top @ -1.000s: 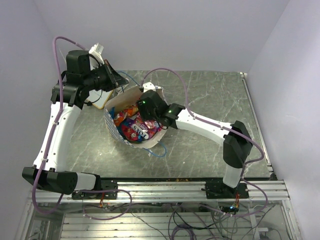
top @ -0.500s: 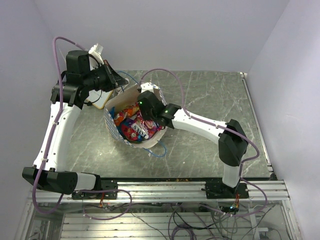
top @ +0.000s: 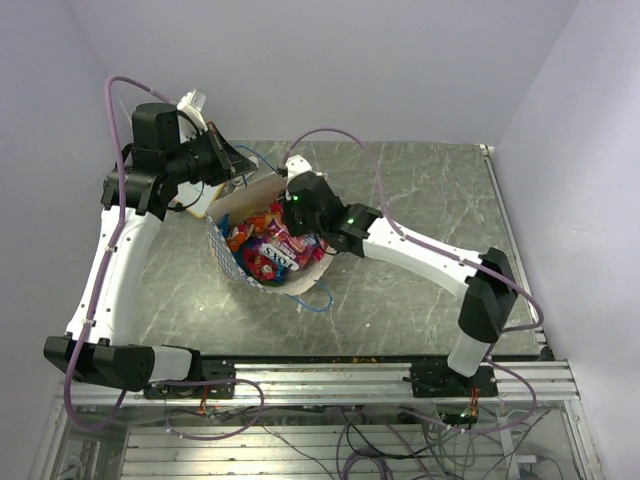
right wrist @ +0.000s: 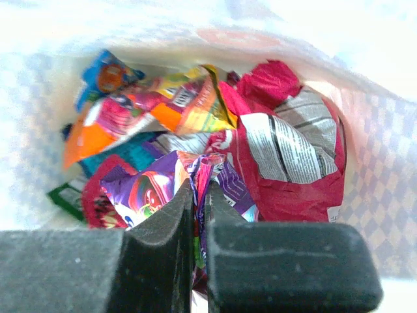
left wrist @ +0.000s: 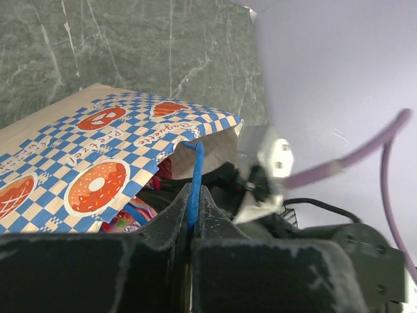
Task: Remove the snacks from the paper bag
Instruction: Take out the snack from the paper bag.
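The paper bag point(top: 232, 262), tan with a blue-and-white checkered band, lies open at the left middle of the table. My left gripper point(left wrist: 193, 195) is shut on its thin blue cord handle point(left wrist: 193, 176) and holds the rim point(left wrist: 215, 134) up. Bright snacks point(top: 262, 250) fill the bag. Inside it, my right gripper point(right wrist: 200, 189) is shut on a pinched fold of the purple packet point(right wrist: 156, 189). Beside that lie a large red-pink packet point(right wrist: 287, 156), an orange one point(right wrist: 130, 117) and a blue one point(right wrist: 104, 72). In the top view the right fingertips are hidden in the bag's mouth.
The bag's other blue handle point(top: 318, 303) trails on the marble table point(top: 430, 190) by its near side. A flat light board point(top: 195, 200) lies behind the bag under the left arm. Walls close the table at the back and on both sides.
My right gripper has closed on the purple packet inside the bag, and the right arm's elbow has swung to the right. The left gripper has stayed shut on the handle.
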Motion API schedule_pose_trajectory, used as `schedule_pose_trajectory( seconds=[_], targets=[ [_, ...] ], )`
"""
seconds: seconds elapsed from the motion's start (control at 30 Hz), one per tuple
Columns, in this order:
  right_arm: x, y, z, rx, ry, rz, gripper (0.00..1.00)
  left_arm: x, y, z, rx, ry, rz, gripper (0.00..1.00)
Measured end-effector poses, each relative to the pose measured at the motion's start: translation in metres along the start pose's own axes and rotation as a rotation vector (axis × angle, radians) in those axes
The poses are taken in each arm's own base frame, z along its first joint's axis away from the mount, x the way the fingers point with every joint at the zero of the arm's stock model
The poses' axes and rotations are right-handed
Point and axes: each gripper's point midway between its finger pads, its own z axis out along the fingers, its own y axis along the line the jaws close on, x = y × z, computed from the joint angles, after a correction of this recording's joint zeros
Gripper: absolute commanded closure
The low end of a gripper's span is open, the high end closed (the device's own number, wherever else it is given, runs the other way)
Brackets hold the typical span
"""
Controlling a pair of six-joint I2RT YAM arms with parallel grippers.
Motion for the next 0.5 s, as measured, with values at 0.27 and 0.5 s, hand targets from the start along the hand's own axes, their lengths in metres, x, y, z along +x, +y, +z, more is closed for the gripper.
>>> schedule_pose_trajectory(
  seconds=[0.27, 0.5],
  targets=[
    [-0.069, 0.016, -0.058, -0.127, -0.205, 0.038, 1.0, 0.0, 0.0, 0.0, 0.0, -0.001, -0.004, 0.93],
    [-0.139, -0.007, -0.126, -0.067, -0.482, 0.073, 1.0, 0.0, 0.0, 0.0, 0.0, -0.001, -0.007, 0.93]
  ],
)
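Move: The right hand is down in the paper bag with the purple snack already pinched; the centre of the bag's mouth, its way out, lies roughly 4 cm left, 3 cm back and 5 cm above. The red pouch sits below it, some 3 cm ahead and 3 cm right, about 10 cm down; the orange snack is about 12 cm left, 5 cm ahead and 8 cm down. For the left hand on the blue handle, the mouth's centre is about 8 cm right, 6 cm back and 12 cm down. Keeping its pinch on the top edge of the purple snack, the right hand goes on rising, fast and nearly straight up, some 18 cm, out through the mouth of the bag, and only near the end swings about 4 cm right, while its wrist tips up some 30 degrees so that the fingers, at first slanting down into the bag, come close to level. The left hand stays put with its fingers shut on the blue handle, still holding the bag at its far left corner. ##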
